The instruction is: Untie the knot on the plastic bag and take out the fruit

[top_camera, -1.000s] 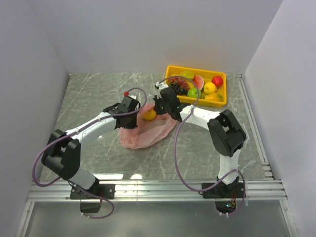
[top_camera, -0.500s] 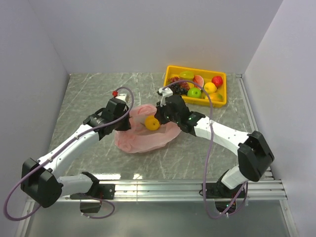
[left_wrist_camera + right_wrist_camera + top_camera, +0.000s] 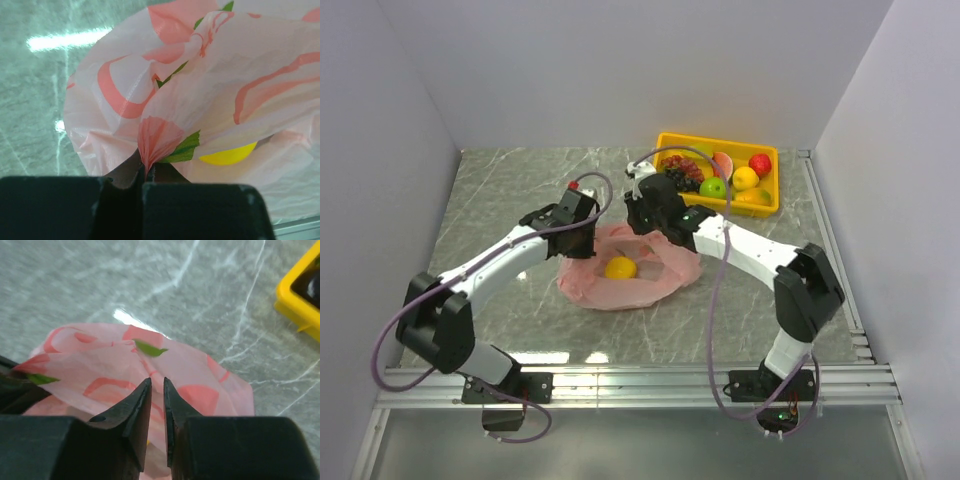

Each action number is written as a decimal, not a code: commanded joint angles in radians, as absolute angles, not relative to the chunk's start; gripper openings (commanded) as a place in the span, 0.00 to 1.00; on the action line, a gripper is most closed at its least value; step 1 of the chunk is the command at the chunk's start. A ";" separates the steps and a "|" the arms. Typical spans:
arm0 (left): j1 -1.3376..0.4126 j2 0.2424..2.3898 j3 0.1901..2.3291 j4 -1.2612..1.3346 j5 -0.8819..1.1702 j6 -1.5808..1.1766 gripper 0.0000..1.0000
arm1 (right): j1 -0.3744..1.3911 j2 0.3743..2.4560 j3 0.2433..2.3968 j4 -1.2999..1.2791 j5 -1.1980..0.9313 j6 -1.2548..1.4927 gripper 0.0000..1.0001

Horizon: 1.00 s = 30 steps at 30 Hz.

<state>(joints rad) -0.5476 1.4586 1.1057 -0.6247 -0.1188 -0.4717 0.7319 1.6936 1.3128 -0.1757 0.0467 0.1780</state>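
Note:
The pink plastic bag lies crumpled on the marble table between my two grippers. One yellow fruit rests in its middle; in the left wrist view the fruit shows under a fold of the bag. My left gripper is shut on a pinch of the bag's left edge. My right gripper hovers over the bag's far edge with its jaws slightly open and nothing between them; the bag lies just below the gripper. The knot is not visible in any view.
A yellow tray stands at the back right, holding a green fruit, a yellow one, a red one, a watermelon slice and dark grapes. Its corner shows in the right wrist view. White walls enclose the table.
My right jaws have parted and that gripper has drawn back toward the far edge of the bag. The yellow fruit now lies lower, in the bag's middle. My left gripper rose a little, still pinching.

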 commanded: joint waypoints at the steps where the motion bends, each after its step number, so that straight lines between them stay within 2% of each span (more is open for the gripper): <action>1: -0.545 1.512 1.124 -0.603 -0.066 -0.451 0.01 | 0.710 1.747 1.330 -0.193 0.045 0.163 0.26; 4: -0.545 1.529 1.085 -0.588 -0.049 -0.463 0.01 | 0.716 1.694 1.275 -0.173 0.005 0.164 0.41; 5: -0.545 1.529 1.074 -0.571 -0.046 -0.468 0.01 | 0.721 1.669 1.255 -0.164 0.003 0.166 0.52; 7: -0.543 1.534 1.045 -0.552 -0.043 -0.477 0.01 | 0.744 1.591 1.201 -0.135 0.008 0.172 0.61; 8: -0.545 1.539 1.039 -0.546 -0.041 -0.482 0.01 | 0.755 1.568 1.194 -0.138 0.015 0.172 0.68; 9: -0.545 1.549 1.031 -0.535 -0.038 -0.483 0.01 | 0.774 1.551 1.189 -0.146 0.018 0.167 0.71; 16: -0.542 1.569 1.019 -0.514 -0.038 -0.498 0.00 | 0.874 1.502 1.154 -0.166 0.003 0.193 0.77; 20: -0.532 1.548 0.993 -0.494 -0.034 -0.525 0.01 | 0.885 1.520 1.094 -0.127 0.009 0.332 0.83; 24: -0.531 1.519 0.936 -0.456 -0.018 -0.598 0.01 | 0.913 1.534 1.042 -0.089 0.098 0.517 0.90; 30: -0.528 1.486 0.853 -0.350 0.031 -0.684 0.01 | 0.965 1.607 1.037 -0.034 0.235 0.635 0.93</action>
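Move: The last yellow fruit lies in the open bag about 7 cm back from the right hand, 4 cm to its left and roughly 12 cm below. The bag's loose right flap is some 4 cm back and 9 cm right of that hand, equally low; the yellow box is about 19 cm ahead and 18 cm right, 15 cm down. From the left hand, still pinching the bag's rim, the fruit is about 7 cm right, 1 cm back and 7 cm below. Back towards the robot by about 11 cm in all, the right hand travels in a wave: a short dip, then back and up with a little leftward swing, then down over the bag's mouth towards the yellow fruit, its slightly parted fingers spreading almost fully and tipping steeper. The left hand keeps its pinch on the rim and lowers it some 8 cm, easing slightly back. ##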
